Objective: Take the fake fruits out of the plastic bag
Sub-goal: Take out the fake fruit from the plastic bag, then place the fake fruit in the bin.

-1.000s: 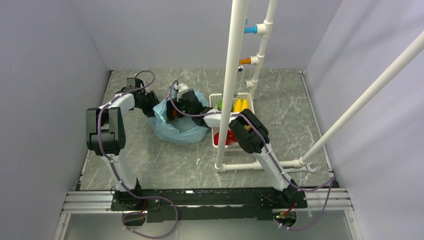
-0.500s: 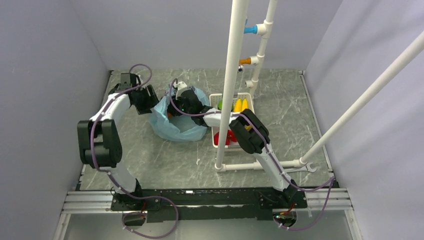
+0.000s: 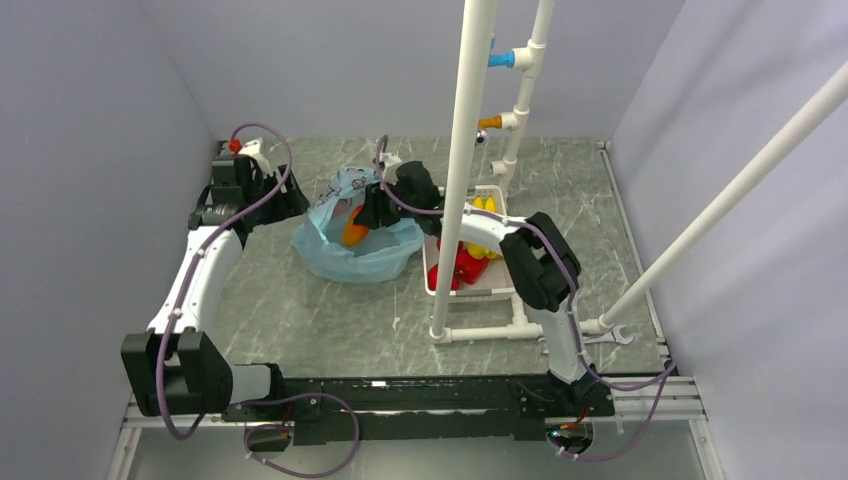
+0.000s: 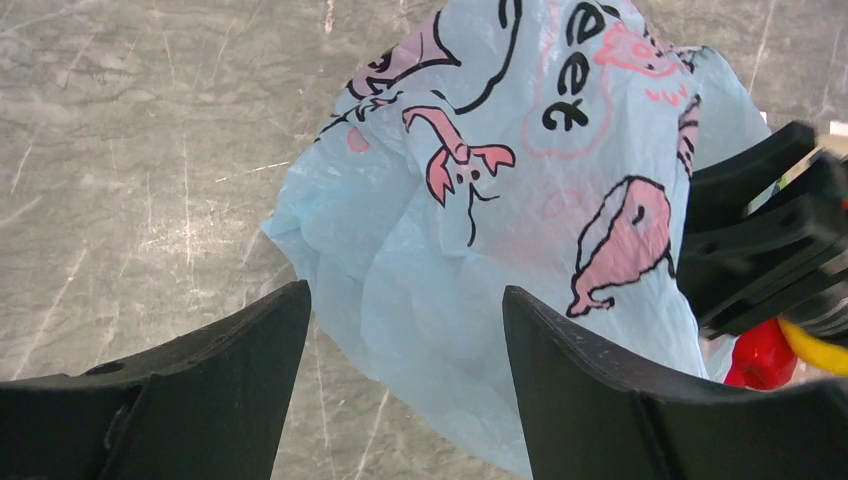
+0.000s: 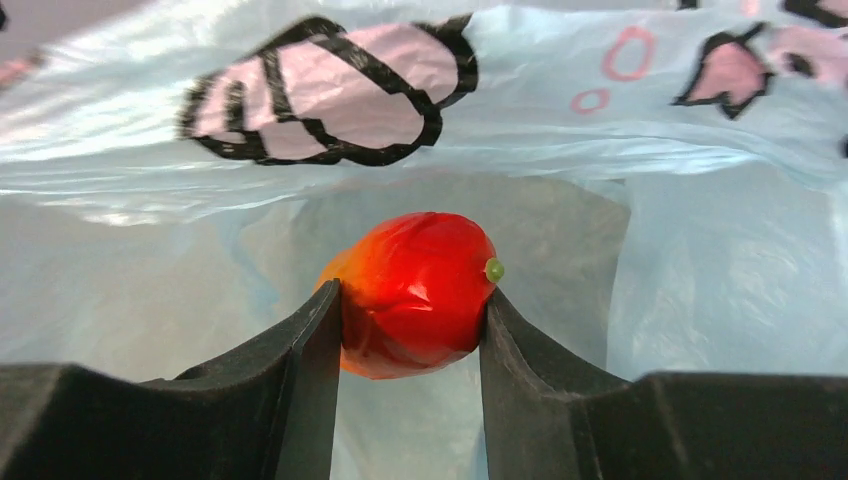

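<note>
The plastic bag (image 3: 350, 250), light blue with pink cartoon prints, lies crumpled on the marble table; the left wrist view shows the bag (image 4: 520, 200) close up. My right gripper (image 3: 368, 216) reaches into its mouth from the right. It is shut on one of the fake fruits, a glossy red-orange rounded piece (image 5: 420, 260) pinched between both fingers of that gripper (image 5: 411, 293). From above the same fruit (image 3: 354, 228) shows orange. My left gripper (image 4: 405, 300) is open and holds nothing, and it hangs just left of the bag (image 3: 288, 203).
A white slotted basket (image 3: 497, 292) stands right of the bag with yellow bananas (image 3: 480, 215) and red pieces (image 3: 460, 268) in it. A white pipe frame (image 3: 460, 170) rises right in front of the basket. Grey walls close in the table.
My left gripper has let go of the bag's rim, opened and drawn back to the left. My right gripper has shut on the red-orange fruit and raised it at the bag's mouth.
</note>
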Available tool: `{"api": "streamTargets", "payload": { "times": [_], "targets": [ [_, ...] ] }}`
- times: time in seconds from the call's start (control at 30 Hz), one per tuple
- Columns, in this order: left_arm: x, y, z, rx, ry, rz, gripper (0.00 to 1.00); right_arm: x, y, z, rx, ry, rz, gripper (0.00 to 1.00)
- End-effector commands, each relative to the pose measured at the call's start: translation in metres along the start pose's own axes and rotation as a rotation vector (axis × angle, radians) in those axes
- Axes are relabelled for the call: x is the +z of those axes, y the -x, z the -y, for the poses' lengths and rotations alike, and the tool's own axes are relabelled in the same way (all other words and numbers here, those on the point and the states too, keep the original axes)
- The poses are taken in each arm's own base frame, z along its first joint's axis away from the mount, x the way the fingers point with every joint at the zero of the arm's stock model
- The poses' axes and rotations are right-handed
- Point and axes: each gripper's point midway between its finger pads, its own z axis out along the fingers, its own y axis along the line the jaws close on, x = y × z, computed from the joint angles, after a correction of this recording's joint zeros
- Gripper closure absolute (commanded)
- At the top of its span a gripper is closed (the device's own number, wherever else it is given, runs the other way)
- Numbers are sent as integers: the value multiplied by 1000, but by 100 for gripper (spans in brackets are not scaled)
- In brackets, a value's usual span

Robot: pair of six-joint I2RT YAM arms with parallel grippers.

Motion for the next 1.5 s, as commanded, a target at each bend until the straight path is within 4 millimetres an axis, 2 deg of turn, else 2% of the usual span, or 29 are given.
{"api": "streamTargets", "payload": {
  "times": [0.0, 0.17, 0.27, 0.5, 0.67, 0.77, 0.9, 1.1, 1.27, 1.47],
  "targets": [
    [-9, 11, 11, 100, -61, 98, 24, -40, 31, -35, 25, 124, 10, 91],
    [-16, 13, 9, 107, -29, 107, 25, -67, 36, -45, 46, 146, 24, 91],
    [-22, 15, 9, 112, -27, 127, 25, -82, 37, -44, 61, 142, 36, 91],
    [-30, 15, 11, 123, -21, 139, 24, -121, 41, -26, 56, 63, 42, 91],
    [-32, 15, 14, 115, -33, 138, 25, -166, 59, -16, 15, -35, 119, 92],
    [-33, 12, 26, 129, -74, 135, 25, -196, 60, -1, 25, -118, 143, 92],
    [-32, 11, 29, 128, -87, 128, 24, -236, 62, 17, 29, -232, 196, 93],
    [-34, 9, 33, 134, -90, 129, 22, -278, 45, 58, 51, -442, 199, 94],
    [-43, 15, 34, 143, -80, 170, 21, -292, 19, 79, 45, -572, 122, 94],
    [-55, 19, 39, 153, -93, 203, 22, -284, 2, 73, 71, -514, 50, 89]
  ]
}}
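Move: The right hand already grips the orange-red fruit in the mouth of the plastic bag. The white basket it goes to is centred about 23 cm to its right, 2 cm back and 8 cm lower. In it, the red peppers lie roughly 23 cm right and 8 cm back, the green watermelon 18 cm right and 7 cm ahead. The bag's middle is just below the hand, 2 cm ahead. From the left hand, the basket is some 35 cm right, 1 cm ahead and 17 cm lower. Keeping the orange-red fruit pinched, the right hand lifts it up and back out of the bag, sweeps about 27 cm right to above the basket, rising some 14 cm, then sinks about 5 cm. Its wrist turns clockwise nearly 30 degrees and tips the fingers steeper down. The open left hand drifts a few centimetres up, back and right. ##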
